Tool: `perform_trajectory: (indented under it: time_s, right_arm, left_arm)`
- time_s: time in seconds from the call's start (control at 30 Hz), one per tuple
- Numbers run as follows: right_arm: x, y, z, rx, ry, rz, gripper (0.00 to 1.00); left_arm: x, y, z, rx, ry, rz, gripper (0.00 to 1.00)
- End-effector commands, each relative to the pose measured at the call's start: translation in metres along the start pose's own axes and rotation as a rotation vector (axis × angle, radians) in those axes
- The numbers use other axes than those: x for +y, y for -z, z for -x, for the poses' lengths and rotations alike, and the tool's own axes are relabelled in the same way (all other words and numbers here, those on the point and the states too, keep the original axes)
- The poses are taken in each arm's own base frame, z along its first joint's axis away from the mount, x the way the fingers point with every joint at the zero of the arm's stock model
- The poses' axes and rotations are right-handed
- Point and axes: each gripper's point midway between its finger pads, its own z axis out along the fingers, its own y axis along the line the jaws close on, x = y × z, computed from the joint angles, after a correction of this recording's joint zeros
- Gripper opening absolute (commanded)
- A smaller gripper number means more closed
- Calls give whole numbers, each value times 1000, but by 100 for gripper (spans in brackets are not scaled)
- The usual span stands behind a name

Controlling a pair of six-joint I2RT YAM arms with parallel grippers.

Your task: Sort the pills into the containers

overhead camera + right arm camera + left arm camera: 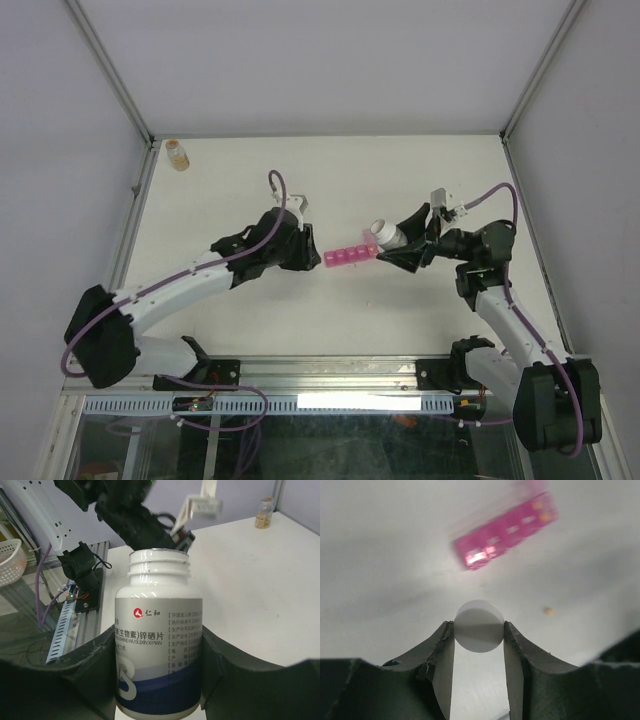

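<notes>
The pink organiser strip of containers lies mid-table, and shows blurred at the top of the left wrist view. Small orange pills sit in its far compartments, and one lies loose on the table. My left gripper is shut on a white round cap-like disc, just left of the strip's end. My right gripper is shut on a white-and-blue labelled bottle with no cap on its neck. Seen from above, the bottle is tilted with its mouth near the strip's right end.
A small amber bottle stands at the table's far left corner, also visible in the right wrist view. Grey walls with metal frame posts enclose the table. A white basket sits off the table beyond the front rail.
</notes>
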Motion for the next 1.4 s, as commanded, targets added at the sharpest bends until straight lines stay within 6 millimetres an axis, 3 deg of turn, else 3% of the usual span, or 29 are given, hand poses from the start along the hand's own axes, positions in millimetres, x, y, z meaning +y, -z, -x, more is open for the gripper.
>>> perform_trajectory:
  time_s: [0.0,0.2,0.4,0.67,1.37]
  right_arm:
    - [10,-1,14,48,68,86,0]
    - [15,0,14,103,48,131,0]
    - [20,-2,11,138,37,147,0]
    - [24,-4,9,154,42,161,0]
    - [31,-7,4,168,65,188,0]
  left_arm:
    - [-97,75,56,-226,-10,-560,25]
    - [-138,135,77,-277,-18,-885,25]
    - [-158,158,84,-270,-10,-1066,25]
    - [-166,159,86,-254,9,-1117,25]
    - [-161,146,84,-246,62,-1088,25]
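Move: The open bottle, gripped in the right hand, has its mouth about 11 cm right of the left hand, 2 cm nearer the base and 17 cm higher; the left hand already holds the cap. From the left hand, the pink pill box lies some 9 cm right, 5 cm ahead and 8 cm below, and a loose pill 13 cm right, 5 cm back at table height. From the right hand, the cap is about 16 cm left, 3 cm ahead and 17 cm below. The white cap, still pinched in the left hand, is carried up about 19 cm and 11 cm to the right, slightly back, fast at first and then easing to a stop at the bottle mouth, while the wrist swings some 60 degrees from fingers pointing steeply down to pointing right, nearly level. The right hand keeps its grip on the bottle, drawing it back about 3 cm and turning it a little counter-clockwise. ##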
